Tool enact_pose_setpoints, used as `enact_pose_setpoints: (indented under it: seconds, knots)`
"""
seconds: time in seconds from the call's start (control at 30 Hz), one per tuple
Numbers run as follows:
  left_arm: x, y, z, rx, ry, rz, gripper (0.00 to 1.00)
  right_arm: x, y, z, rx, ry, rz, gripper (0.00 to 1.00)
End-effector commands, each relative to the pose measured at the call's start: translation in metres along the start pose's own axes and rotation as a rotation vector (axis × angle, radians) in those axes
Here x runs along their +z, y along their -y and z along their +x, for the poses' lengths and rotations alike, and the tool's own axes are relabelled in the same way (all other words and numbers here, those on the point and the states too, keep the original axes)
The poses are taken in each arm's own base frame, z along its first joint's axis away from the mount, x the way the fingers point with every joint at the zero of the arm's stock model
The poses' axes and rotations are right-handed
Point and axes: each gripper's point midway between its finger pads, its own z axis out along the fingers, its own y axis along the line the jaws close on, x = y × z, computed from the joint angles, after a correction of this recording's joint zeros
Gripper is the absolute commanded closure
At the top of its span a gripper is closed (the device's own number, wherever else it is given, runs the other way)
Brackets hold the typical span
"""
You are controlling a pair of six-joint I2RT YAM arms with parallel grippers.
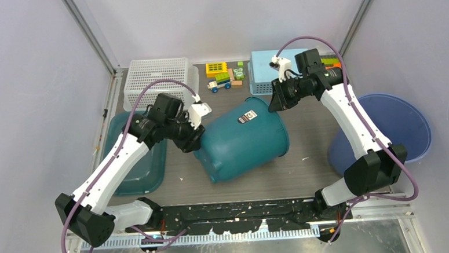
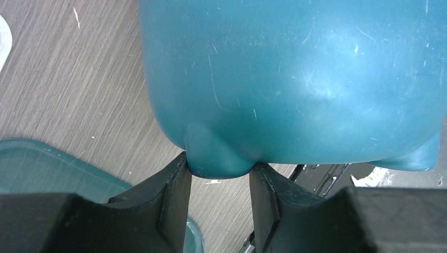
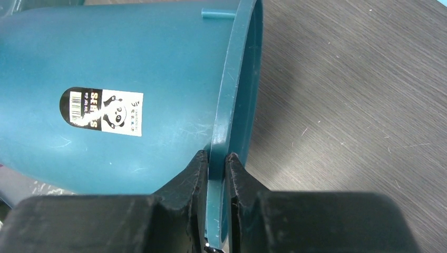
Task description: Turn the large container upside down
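The large container (image 1: 243, 140), a teal plastic bucket with a panda sticker, is tipped on its side mid-table. Its base points to the near left and its mouth to the far right. My left gripper (image 1: 195, 141) is at the base. In the left wrist view its fingers (image 2: 176, 184) press on both sides of a rounded foot of the large container (image 2: 295, 79). My right gripper (image 1: 272, 103) is at the mouth's far edge. In the right wrist view it (image 3: 216, 157) is shut on the thin rim of the container (image 3: 132, 63), one finger outside and one inside.
A teal tray (image 1: 146, 165) lies at the left under the left arm. A white basket (image 1: 159, 78), toy blocks (image 1: 219, 74) and a light blue basket (image 1: 263, 69) line the back. A blue round bin (image 1: 405, 123) stands at the right.
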Motion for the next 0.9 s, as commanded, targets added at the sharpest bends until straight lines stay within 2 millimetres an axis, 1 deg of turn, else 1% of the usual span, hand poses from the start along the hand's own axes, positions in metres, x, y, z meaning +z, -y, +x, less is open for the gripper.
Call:
enact_pose_setpoints:
  seconds: [0.0, 0.13, 0.27, 0.47, 0.67, 0.87]
  knots:
    - [-0.045, 0.011, -0.159, 0.181, 0.564, 0.035, 1.0, 0.014, -0.061, 0.038, 0.14, -0.155, -0.327, 0.99]
    - [-0.052, 0.009, -0.169, 0.174, 0.58, 0.024, 1.0, 0.013, -0.048, 0.031, 0.204, -0.126, -0.339, 0.99]
    - [-0.056, 0.01, -0.176, 0.166, 0.593, 0.029, 1.0, 0.013, -0.037, 0.029, 0.263, -0.117, -0.356, 0.99]
    - [-0.052, 0.005, -0.182, 0.14, 0.598, 0.02, 1.0, 0.017, -0.028, 0.033, 0.317, -0.105, -0.377, 0.99]
    - [-0.048, -0.006, -0.182, 0.118, 0.597, -0.026, 0.98, 0.019, -0.017, 0.034, 0.379, -0.078, -0.409, 0.99]
    - [-0.045, -0.017, -0.181, 0.097, 0.596, -0.087, 0.96, 0.02, -0.017, 0.038, 0.383, -0.07, -0.437, 0.99]
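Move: The left gripper already pinches a foot on the large container's closed end; the container's middle lies about 17 cm to its right, 1 cm ahead and 7 cm below. From that hand the toy car is roughly 27 cm ahead and 9 cm right, the white basket 27 cm ahead and 15 cm left. The right gripper holds the rim, with the container's middle about 12 cm left, 10 cm back and 12 cm below; the blue basket stands some 19 cm ahead and 5 cm right of that gripper. Bring the left gripper up about 13 cm, also forward and somewhat right, lifting the container's closed end by its foot while the wrist swings the fingers up some 25 degrees; the fingers come off the foot and end nearly shut. Keep the rim pinched with the right gripper, easing forward and right, then drawing back and sinking about 6 cm in all, tipping the mouth down. ##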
